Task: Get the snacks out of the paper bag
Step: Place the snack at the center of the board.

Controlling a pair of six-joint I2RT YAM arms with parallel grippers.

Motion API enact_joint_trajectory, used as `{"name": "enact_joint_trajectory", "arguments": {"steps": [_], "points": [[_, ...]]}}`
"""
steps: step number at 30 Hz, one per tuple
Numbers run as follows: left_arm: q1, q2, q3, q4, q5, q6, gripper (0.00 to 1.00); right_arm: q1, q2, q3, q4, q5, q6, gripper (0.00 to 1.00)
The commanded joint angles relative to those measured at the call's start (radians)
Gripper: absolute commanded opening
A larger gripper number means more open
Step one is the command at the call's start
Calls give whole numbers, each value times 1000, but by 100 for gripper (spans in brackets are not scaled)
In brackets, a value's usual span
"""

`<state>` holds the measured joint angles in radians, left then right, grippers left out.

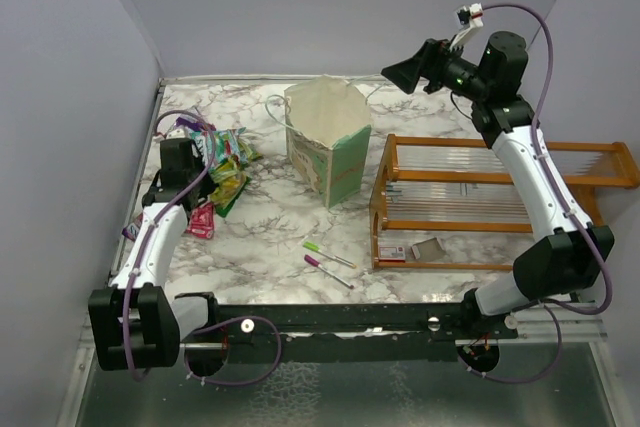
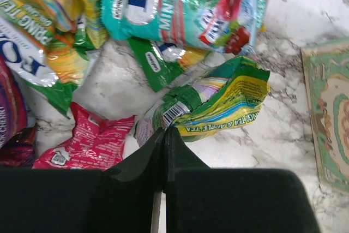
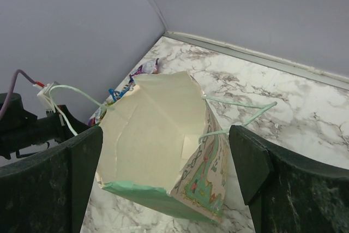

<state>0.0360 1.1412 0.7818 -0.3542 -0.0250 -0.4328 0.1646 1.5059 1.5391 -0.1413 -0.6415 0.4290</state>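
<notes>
The paper bag [image 1: 328,142] stands upright mid-table with its mouth open. The right wrist view looks down into the bag [image 3: 152,129]; the cream inside shows. My right gripper [image 1: 392,75] hangs above and to the right of it, open, the fingers [image 3: 82,156] wide on either side of the mouth with nothing between them. Snacks [image 1: 222,162] lie piled on the table to the bag's left: a teal packet [image 2: 185,4], a pink packet [image 2: 87,140] and a crumpled green-yellow packet [image 2: 218,99]. My left gripper [image 2: 164,130] is shut, its tips against that packet's barcode end.
An orange wooden rack [image 1: 480,202] stands to the right of the bag. Two thin pens [image 1: 328,255] lie in front of the bag. Grey walls close in the back and left side. The bag's patterned side [image 2: 327,118] shows at the right of the left wrist view.
</notes>
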Motion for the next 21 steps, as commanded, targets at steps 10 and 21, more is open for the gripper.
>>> {"name": "enact_joint_trajectory", "arguments": {"steps": [10, 21], "points": [[87, -22, 13, -26, -146, -60, 60, 4, -79, -47, 101, -85, 51, 99], [89, -162, 296, -164, -174, -62, 99, 4, -190, -4, -1, 24, 3, 99]]}}
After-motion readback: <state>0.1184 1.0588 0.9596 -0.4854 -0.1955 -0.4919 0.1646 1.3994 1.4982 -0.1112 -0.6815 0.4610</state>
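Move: The green-and-yellow snack packet is still pinched in the shut left fingers; the spot it is taken to lies about 5 cm to the left and 1 back, some 3 cm below. Beside it, the small red packet is roughly 6 cm left and 5 back, the turquoise packet 14 ahead and 1 left, the yellow Fox's packet 14 left and 5 ahead. From the right hand the spot is about 50 cm left, 9 back and 27 below. The green-and-yellow packet is carried by the left hand about 5 cm left, almost level, towards the small red packet, the wrist turning some 10 degrees counter-clockwise. There the hand stops, opens its fingers wide to let go, then climbs about 8 cm clear. The empty, open right hand eases back and up by 4 to 5 cm. ##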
